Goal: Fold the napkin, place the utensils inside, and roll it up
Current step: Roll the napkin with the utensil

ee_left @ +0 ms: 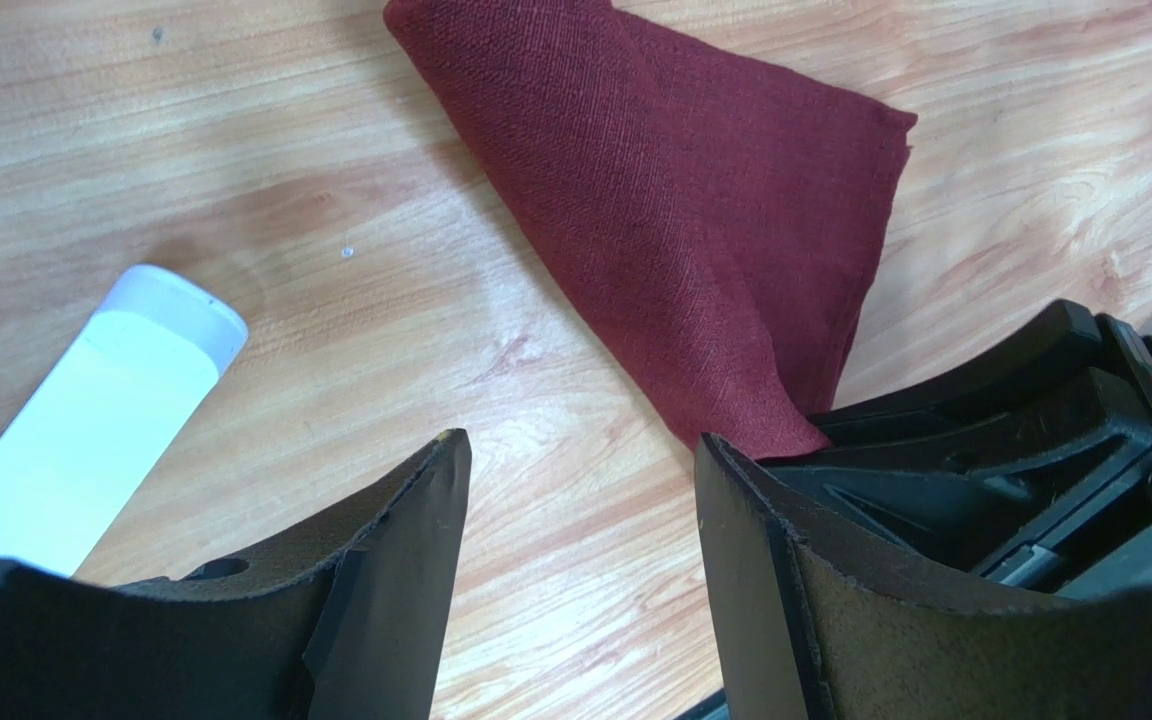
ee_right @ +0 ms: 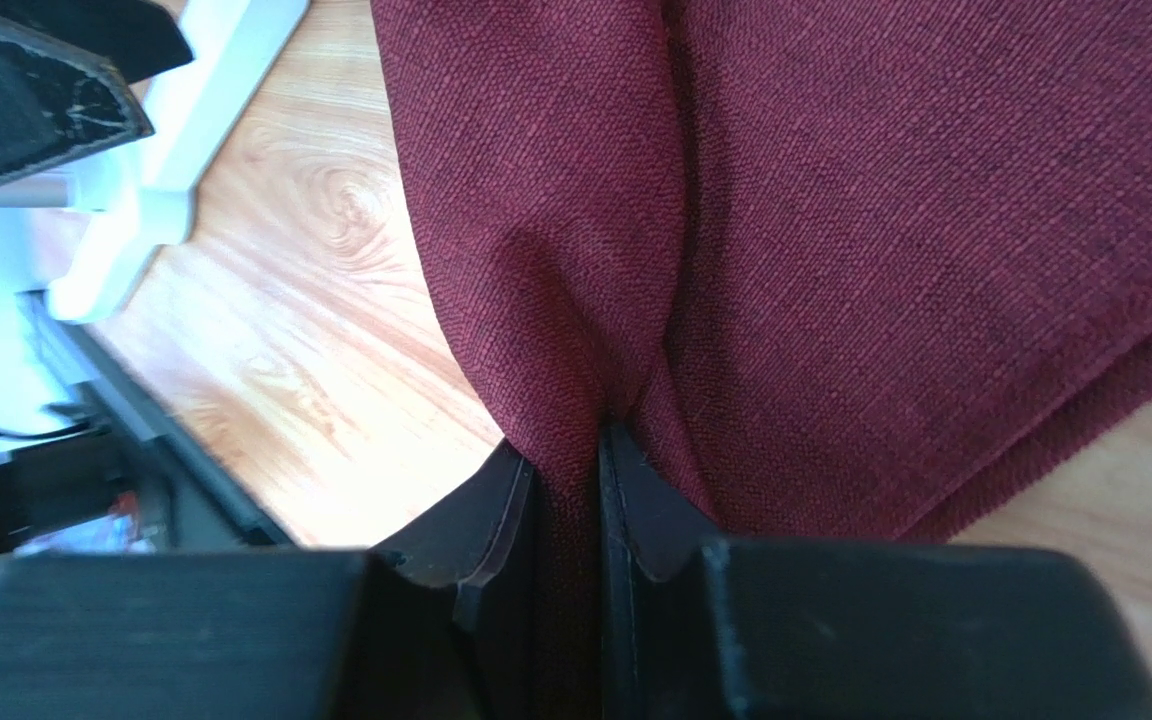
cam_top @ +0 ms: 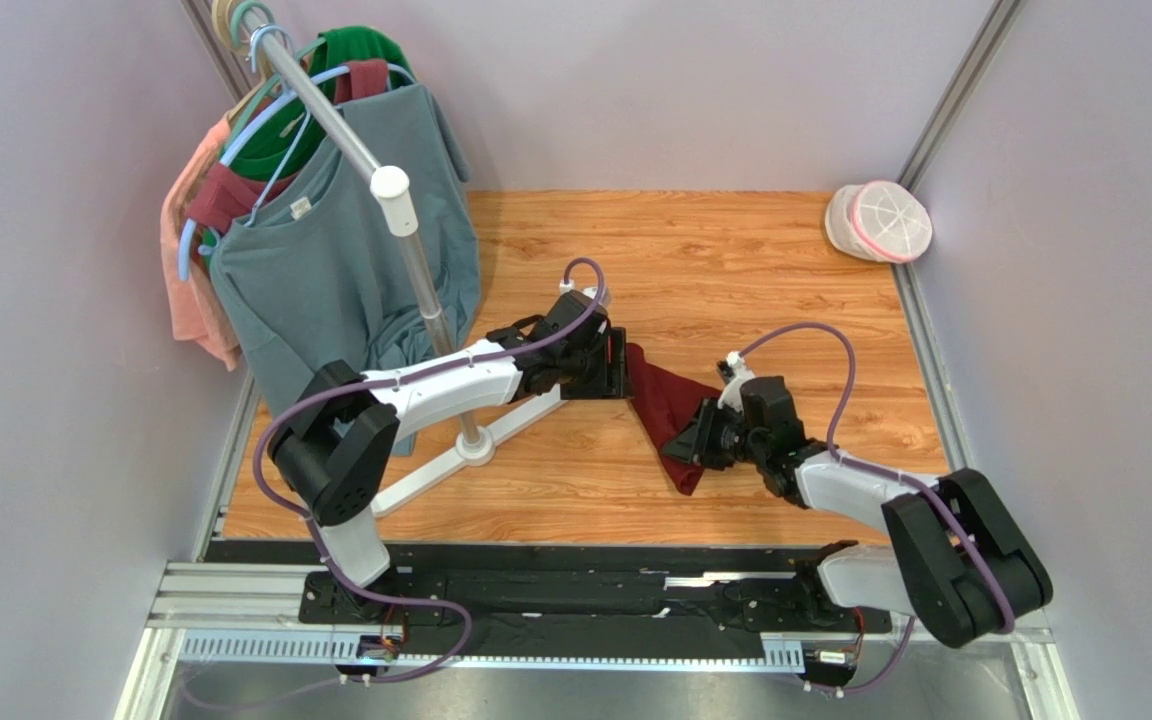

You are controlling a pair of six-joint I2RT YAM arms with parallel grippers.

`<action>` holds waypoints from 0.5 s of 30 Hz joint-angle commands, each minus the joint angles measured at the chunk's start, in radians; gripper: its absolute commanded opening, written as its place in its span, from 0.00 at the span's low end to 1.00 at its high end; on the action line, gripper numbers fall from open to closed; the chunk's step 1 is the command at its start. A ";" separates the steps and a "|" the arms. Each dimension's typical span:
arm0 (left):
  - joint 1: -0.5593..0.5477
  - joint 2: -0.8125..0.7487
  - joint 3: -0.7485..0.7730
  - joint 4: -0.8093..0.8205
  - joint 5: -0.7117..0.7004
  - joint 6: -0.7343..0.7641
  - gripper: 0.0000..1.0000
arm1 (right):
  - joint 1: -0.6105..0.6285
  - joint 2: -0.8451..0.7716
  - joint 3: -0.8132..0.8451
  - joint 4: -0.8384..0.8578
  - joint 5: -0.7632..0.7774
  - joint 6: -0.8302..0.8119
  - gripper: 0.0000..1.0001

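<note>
The dark red napkin [cam_top: 668,398] lies folded into a long bunched shape in the middle of the wooden table [cam_top: 748,270]. My right gripper [ee_right: 564,443] is shut on a pinched fold of the napkin [ee_right: 868,225] at its near end, with cloth filling the gap between the fingers. My left gripper [ee_left: 582,450] stands open at the napkin's [ee_left: 687,195] far left end, over bare wood and holding nothing. In the top view the left gripper [cam_top: 612,365] and the right gripper [cam_top: 702,435] sit at opposite ends of the cloth. The utensils are out of view.
A clothes rack [cam_top: 387,195] with several hung shirts stands at the back left. Its white T-shaped base [cam_top: 447,458] lies partly under the left arm, and one tube of that base [ee_left: 86,435] shows in the left wrist view. A white and pink container [cam_top: 880,221] sits at the back right corner.
</note>
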 commanded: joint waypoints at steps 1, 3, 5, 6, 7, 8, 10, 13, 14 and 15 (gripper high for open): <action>0.002 0.042 0.022 0.067 0.009 0.018 0.66 | -0.073 0.076 -0.015 0.066 -0.179 0.013 0.15; 0.002 0.067 0.037 0.090 0.009 0.013 0.66 | -0.105 0.113 -0.017 0.089 -0.218 0.024 0.15; 0.001 0.087 0.051 0.103 0.005 0.010 0.66 | -0.131 0.130 -0.018 0.096 -0.239 0.026 0.14; 0.002 0.108 0.067 0.104 0.003 0.010 0.66 | -0.141 0.142 -0.018 0.103 -0.245 0.026 0.14; 0.002 0.119 0.073 0.109 0.000 0.010 0.66 | -0.148 0.150 -0.018 0.104 -0.256 0.029 0.14; 0.002 0.137 0.079 0.119 -0.003 0.009 0.66 | -0.164 0.156 -0.017 0.104 -0.262 0.024 0.14; 0.004 0.157 0.100 0.130 -0.003 0.006 0.66 | -0.179 0.177 -0.011 0.112 -0.288 0.024 0.14; 0.004 0.191 0.129 0.142 -0.001 0.003 0.66 | -0.205 0.211 0.000 0.107 -0.313 0.015 0.14; 0.004 0.202 0.139 0.147 0.000 0.004 0.66 | -0.208 0.223 0.002 0.113 -0.317 0.018 0.14; 0.005 0.205 0.140 0.153 0.000 0.004 0.66 | -0.211 0.228 0.005 0.113 -0.322 0.021 0.14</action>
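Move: The napkin, a partly rolled bundle, has its middle about 7 cm to the left hand's right, 3 cm back and 8 cm below it. The right gripper, shut on the napkin, is some 8 cm right, 6 cm back and 7 cm lower; the rack foot's tip lies about 6 cm left, level with the hand and 8 cm below. From the right hand the napkin's middle is about 3 cm ahead, 1 cm left and 1 cm below. Still pinching the napkin, the right hand hardly shifts but turns about 15 degrees, its left side rising and its fingers tipping down. Meanwhile the open left hand sinks about 4 cm while going 2.5 cm forward and as far right, away from the rack foot and down towards the far part of the rolled napkin, fingers staying open. ##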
